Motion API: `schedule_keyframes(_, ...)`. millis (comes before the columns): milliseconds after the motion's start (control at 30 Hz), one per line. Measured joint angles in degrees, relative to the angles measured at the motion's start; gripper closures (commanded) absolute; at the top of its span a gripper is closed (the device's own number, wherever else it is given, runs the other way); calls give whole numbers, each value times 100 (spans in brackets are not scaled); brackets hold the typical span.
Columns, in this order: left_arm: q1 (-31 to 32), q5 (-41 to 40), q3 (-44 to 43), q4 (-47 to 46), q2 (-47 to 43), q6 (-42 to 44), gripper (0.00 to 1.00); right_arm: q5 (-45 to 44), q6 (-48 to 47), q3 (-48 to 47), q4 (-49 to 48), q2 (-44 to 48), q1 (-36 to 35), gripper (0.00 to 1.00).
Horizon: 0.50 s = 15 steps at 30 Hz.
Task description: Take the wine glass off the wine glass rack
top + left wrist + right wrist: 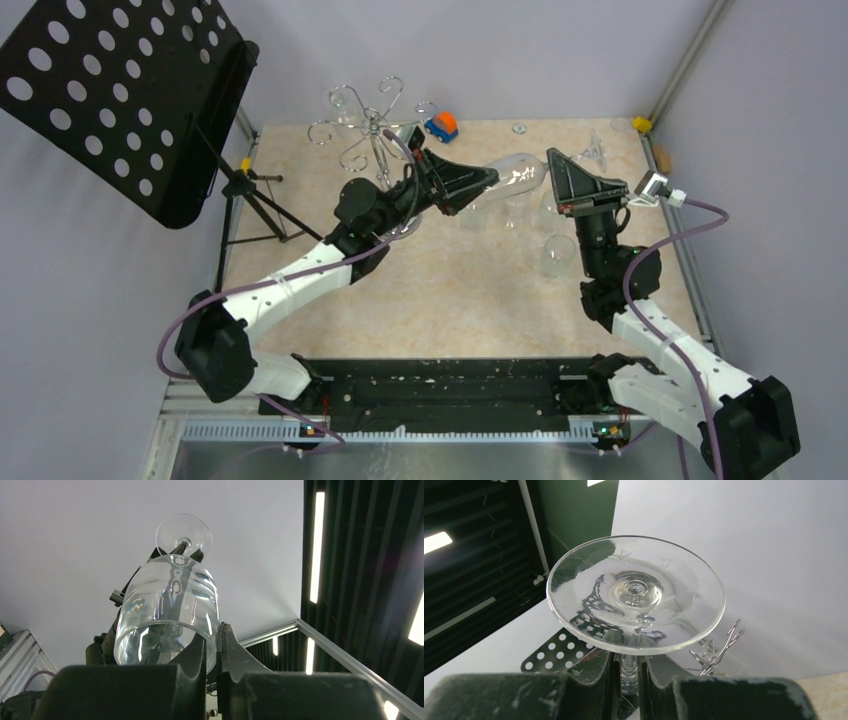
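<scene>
The clear wine glass (520, 172) hangs on its side above the table, held between both arms and away from the chrome wine glass rack (372, 125) at the back left. My left gripper (492, 178) is shut on the bowl's rim, one finger inside the bowl and one outside. The left wrist view shows the wine glass (170, 605) from its mouth, with the left gripper (218, 645) pinching its wall. My right gripper (551, 165) is shut on the stem just under the foot. In the right wrist view the glass foot (636, 592) sits above the right gripper (628, 665).
A black perforated music stand (120, 90) on a tripod stands at the left. Other clear glasses (558, 255) stand on the table under and beside the held one. A small orange and blue toy car (441, 125) sits at the back. The rack (716, 652) shows behind the foot.
</scene>
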State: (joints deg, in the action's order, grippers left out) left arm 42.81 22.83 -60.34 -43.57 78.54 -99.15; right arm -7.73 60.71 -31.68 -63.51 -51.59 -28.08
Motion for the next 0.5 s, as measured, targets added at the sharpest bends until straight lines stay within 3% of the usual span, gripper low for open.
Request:
schedule_keyframes(200, 13, -2, -57, -22, 15, 81, 100, 13, -35, 22, -9, 55, -2, 64)
schedule_keyframes(500, 13, -184, -247, 31, 26, 713, 100, 90, -219, 28, 304, 426, -2, 38)
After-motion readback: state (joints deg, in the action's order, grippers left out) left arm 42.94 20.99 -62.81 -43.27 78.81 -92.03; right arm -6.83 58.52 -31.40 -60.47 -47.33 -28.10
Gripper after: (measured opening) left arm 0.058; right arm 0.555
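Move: The held wine glass lies tilted between the hands: its middle is about 8 cm right, 2 cm ahead and 2 cm above the left hand pinching its rim, and some 3 cm left and 1 cm back of the right hand gripping its stem. From the left hand, a standing glass is about 7 cm right, 17 cm ahead and 35 cm lower; the wine glass rack is some 19 cm left, 20 cm ahead and 20 cm lower. The wine glass's stem is let go by the right hand, whose fingers open from nearly shut to about half wide while it draws back some 1.5 cm and rises slightly. The left fingers stay shut on the bowl's rim, and that hand lifts the glass about 1 cm, tipping its fingertips some 5 to 10 degrees upward. ##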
